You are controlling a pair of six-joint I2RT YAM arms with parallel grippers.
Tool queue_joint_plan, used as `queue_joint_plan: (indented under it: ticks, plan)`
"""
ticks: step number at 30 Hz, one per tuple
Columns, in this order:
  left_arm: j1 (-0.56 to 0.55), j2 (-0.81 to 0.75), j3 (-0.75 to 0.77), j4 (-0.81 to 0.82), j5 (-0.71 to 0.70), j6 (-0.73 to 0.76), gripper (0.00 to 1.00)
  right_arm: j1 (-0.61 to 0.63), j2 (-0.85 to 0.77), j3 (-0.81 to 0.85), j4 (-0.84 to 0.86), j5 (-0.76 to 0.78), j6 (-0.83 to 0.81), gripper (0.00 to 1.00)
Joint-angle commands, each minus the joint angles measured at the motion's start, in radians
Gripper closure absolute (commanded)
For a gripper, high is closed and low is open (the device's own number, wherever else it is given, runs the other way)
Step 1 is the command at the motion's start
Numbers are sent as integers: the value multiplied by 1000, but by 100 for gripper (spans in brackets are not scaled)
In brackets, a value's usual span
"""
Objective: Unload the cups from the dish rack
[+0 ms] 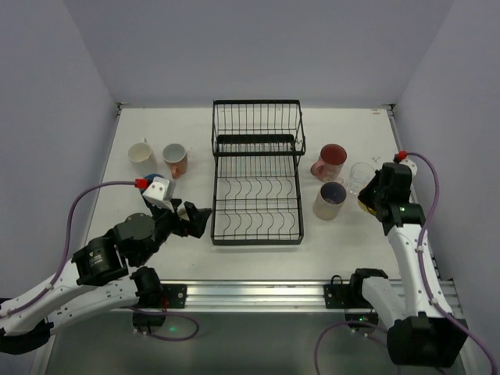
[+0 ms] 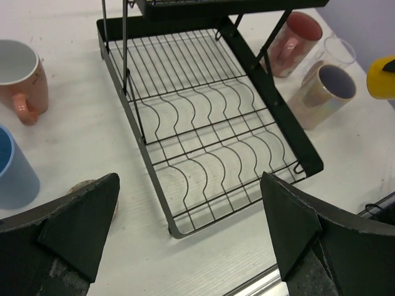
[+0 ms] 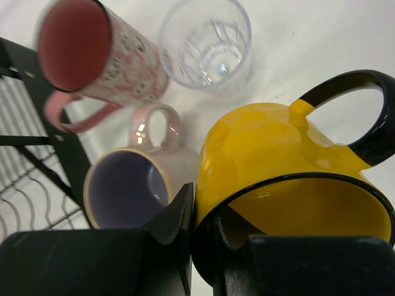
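Note:
The black wire dish rack [image 1: 258, 176] [image 2: 203, 142] stands mid-table with no cups showing on either tier. My right gripper [image 1: 373, 199] [image 3: 207, 225] is shut on the rim of a yellow mug [image 3: 278, 154] with a black handle, one finger inside and one outside. That mug sits just right of a beige mug [image 1: 330, 200] [image 3: 133, 185]. Behind them are a pink patterned mug [image 1: 330, 162] [image 3: 99, 55] and a clear glass [image 1: 361, 173] [image 3: 207, 43]. My left gripper [image 1: 199, 220] [image 2: 188, 228] hangs open and empty by the rack's near left corner.
Left of the rack stand a white cup [image 1: 141, 153], a salmon-pink cup [image 1: 176, 159] [image 2: 21, 80] and a blue cup [image 2: 13, 169], the last mostly hidden behind my left wrist from above. Walls close the table on three sides.

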Motion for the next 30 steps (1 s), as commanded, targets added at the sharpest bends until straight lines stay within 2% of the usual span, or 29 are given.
queue_joint_plan:
  ticks: [1,11,16,17,21,26,27,29,30]
  plan:
    - [3,-59,-43,-26,-27,38,0,-28,79,-28,112,-88,-35,100]
    - [5,-105,-68,-16,-18,44,0,-48,251,-114,180,-57,1,100]
    - [6,-133,-72,-16,-16,43,0,-51,326,-117,184,-31,16,89]
    - [5,-139,-72,-18,-27,43,0,-53,335,-116,186,-33,18,83]
    - [6,-174,-74,-16,-48,46,0,-53,349,-108,186,-40,18,70]
    - [5,-184,-77,-15,-56,48,0,-53,278,-73,159,-37,19,54]
    - [5,-182,-75,-16,-58,49,0,-53,259,-65,151,-43,18,44]
    - [5,-173,-75,-16,-61,48,0,-54,193,-42,120,-48,13,37]
    - [5,-168,-74,-18,-62,49,0,-54,166,-34,111,-53,7,29]
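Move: Beneath the right hand, which already holds the yellow cup by its rim, the free table spot for the cup lies level ahead, about 3 cm right and 15 cm below. From that hand the gray mug stands some 5 cm ahead and 8 cm left, the clear glass roughly 12 cm straight ahead, and the red mug 18 cm ahead and 8 cm left, all similarly low. For the left hand that spot is about 52 cm right, 9 cm ahead and 22 cm down. Lowering the yellow cup almost straight down by about 12 cm, the right hand tips its fingers some 20 degrees further downward to set it beside the gray mug, then opens well and rises 2 to 3 cm, its fingers parted across the cup's left rim. The empty left hand, still wide open, drifts about 3 cm left. ##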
